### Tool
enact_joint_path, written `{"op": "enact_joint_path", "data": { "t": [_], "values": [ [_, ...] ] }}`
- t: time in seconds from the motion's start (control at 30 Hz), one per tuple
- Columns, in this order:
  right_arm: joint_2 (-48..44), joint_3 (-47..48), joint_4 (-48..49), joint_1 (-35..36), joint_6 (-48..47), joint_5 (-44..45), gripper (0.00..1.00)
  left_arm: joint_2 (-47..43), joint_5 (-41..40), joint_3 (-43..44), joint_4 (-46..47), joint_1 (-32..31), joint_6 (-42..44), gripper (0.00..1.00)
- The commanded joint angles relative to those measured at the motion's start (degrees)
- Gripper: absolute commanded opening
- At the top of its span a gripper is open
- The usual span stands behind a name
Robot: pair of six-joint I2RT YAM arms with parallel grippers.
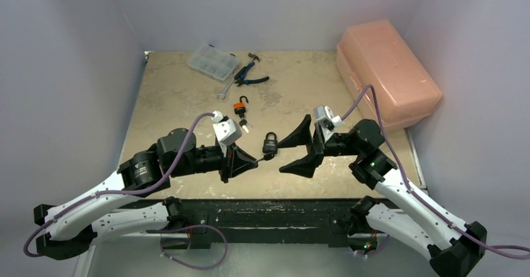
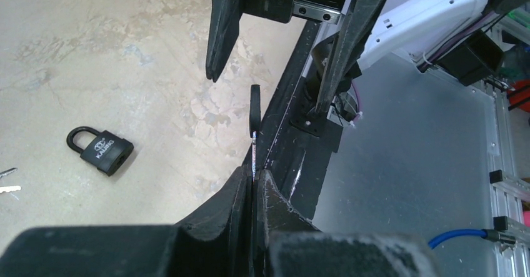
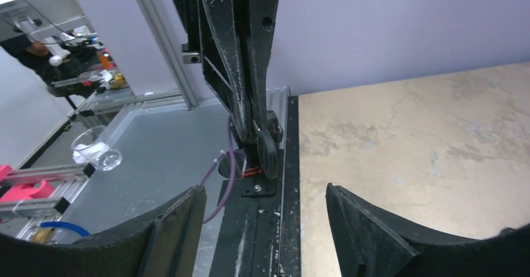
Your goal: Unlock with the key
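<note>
The black padlock (image 1: 270, 142) lies flat on the table, shackle closed, and also shows at the left of the left wrist view as the padlock (image 2: 103, 149). My left gripper (image 1: 249, 160) (image 2: 254, 178) is shut on the key's thin blade. The key's black head (image 2: 255, 108) sticks out ahead of the fingertips, just in front of the padlock in the top view. My right gripper (image 1: 280, 157) (image 3: 265, 194) faces it, open, with nothing between its fingers. In the right wrist view the key's head (image 3: 269, 153) hangs a little beyond the open jaws.
An orange padlock (image 1: 240, 108) with open shackle and small keys (image 1: 245, 125) lie behind the left gripper. Farther back are a clear organiser box (image 1: 214, 61), blue-handled pliers (image 1: 250, 77) and a wrench (image 1: 225, 89). A pink case (image 1: 387, 70) stands back right. A black rail (image 1: 262, 211) edges the front.
</note>
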Motion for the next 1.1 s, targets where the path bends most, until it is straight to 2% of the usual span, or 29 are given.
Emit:
{"op": "enact_joint_path", "data": {
  "t": [0.0, 0.63, 1.07],
  "values": [
    [1.0, 0.9, 4.8, 0.2, 1.6, -4.7, 0.76, 0.9, 3.3, 2.7, -0.1, 0.2, 1.5, 0.00],
    [4.4, 1.9, 8.0, 1.7, 3.8, -4.5, 0.49, 3.9, 4.7, 1.9, 3.1, 0.2, 3.9, 0.00],
    [5.7, 1.7, 6.7, 1.9, 2.3, -3.8, 0.50, 4.6, 4.7, 2.2, 3.6, 0.3, 4.3, 0.00]
  ]
}}
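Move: The left hand holds the key by its blade, with the black head sticking out about 4 cm to its right and 1 cm ahead; the open right gripper stands some 7 cm to its right and 1 cm ahead. From the right hand the key head lies about 4 cm to the left, at nearly its own height. The black padlock lies about 25 cm below, some 14 cm ahead and 4 cm right of the left hand; the loose keys are 7 cm beyond that padlock and 9 cm left of it. The left hand keeps its shut grip on the key blade and carries the key about 2 cm to the right and 1.5 cm down, feeding the head in between the right gripper's fingertips. The right hand eases just over 1 cm to the left to meet it, turning slightly counter-clockwise, while its wide-open fingers narrow to about half open on either side of the head and stop short of pinching it. ##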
